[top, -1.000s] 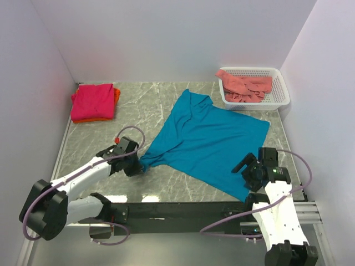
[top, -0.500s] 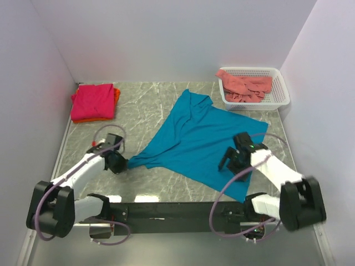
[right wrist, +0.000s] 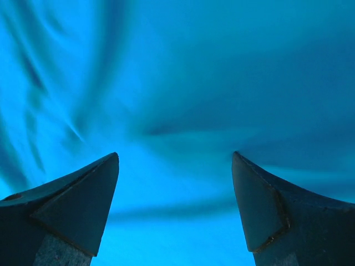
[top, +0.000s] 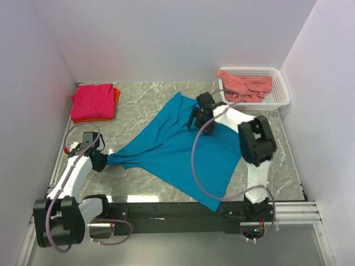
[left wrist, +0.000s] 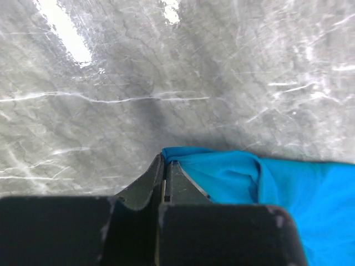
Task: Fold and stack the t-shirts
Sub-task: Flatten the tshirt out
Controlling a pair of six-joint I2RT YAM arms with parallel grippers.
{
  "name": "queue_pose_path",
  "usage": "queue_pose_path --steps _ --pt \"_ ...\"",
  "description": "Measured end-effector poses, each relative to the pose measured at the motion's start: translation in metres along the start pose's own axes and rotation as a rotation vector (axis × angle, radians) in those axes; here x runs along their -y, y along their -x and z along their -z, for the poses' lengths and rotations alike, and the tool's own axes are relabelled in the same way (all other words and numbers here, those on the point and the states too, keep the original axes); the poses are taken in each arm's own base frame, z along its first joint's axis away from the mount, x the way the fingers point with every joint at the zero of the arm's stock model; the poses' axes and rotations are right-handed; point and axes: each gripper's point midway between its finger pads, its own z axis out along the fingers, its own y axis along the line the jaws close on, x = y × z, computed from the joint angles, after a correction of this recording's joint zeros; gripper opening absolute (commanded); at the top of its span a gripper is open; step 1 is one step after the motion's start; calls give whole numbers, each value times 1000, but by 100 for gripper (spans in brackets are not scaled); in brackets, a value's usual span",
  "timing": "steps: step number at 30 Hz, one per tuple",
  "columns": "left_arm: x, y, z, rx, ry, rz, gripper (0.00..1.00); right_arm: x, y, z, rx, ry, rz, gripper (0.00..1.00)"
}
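Note:
The teal-blue t-shirt [top: 166,149] lies spread and stretched across the middle of the marble table. My left gripper [top: 103,160] is shut on its left corner [left wrist: 222,169], low over the table at the left; the jaws [left wrist: 165,160] pinch the cloth's edge. My right gripper [top: 198,118] hovers open over the shirt's far end, with only teal cloth [right wrist: 177,83] between its fingers. A folded magenta-pink t-shirt [top: 93,101] rests on a folded orange one [top: 116,94] at the far left. A crumpled salmon-pink t-shirt [top: 244,84] lies in the basket.
The white mesh basket [top: 282,95] stands at the far right corner. White walls close in the table on the left, back and right. Bare marble [top: 138,105] shows between the stack and the teal shirt.
My left gripper pulled the teal shirt's corner leftwards, stretching the cloth. My right arm swung from the near right edge across the shirt to its far end.

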Motion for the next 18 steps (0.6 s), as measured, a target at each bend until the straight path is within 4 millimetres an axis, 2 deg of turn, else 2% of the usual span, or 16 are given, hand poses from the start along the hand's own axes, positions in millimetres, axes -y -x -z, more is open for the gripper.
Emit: queue_pose_path --steps 3,9,12,15,18 --pt "3 3 7 13 -31 9 0 -31 29 -23 -1 32 24 89" --pt "9 0 11 -5 -80 10 1 -83 66 -47 -13 113 67 88" --pt "9 -8 11 -33 -102 7 1 -108 76 -54 -21 160 93 88" --pt "8 -14 10 -60 -116 4 1 -146 85 -64 -9 255 131 88" --pt "9 -18 12 -78 -131 -1 1 -180 81 -66 -3 367 157 89"
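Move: The teal shirt's far folded corner lies some 12 cm ahead of the right hand and about 10 cm to its left, barely below it. From the right hand, the white basket is roughly 20 cm ahead and 28 cm right, while the shirt's near corner is about 36 cm back and 4 cm right. The left hand pinches one end of the shirt; from there the far folded corner lies about 28 cm ahead and 32 cm right. The teal shirt is pushed forward and to the left under the right hand, which sweeps some 20 cm with its wide-open fingers on the cloth, first mostly forward, then more leftward with a slight rise. Its wrist rolls its left side up and turns counter-clockwise. The left hand keeps its pinch, lifting slightly and then easing about 2 cm right. ##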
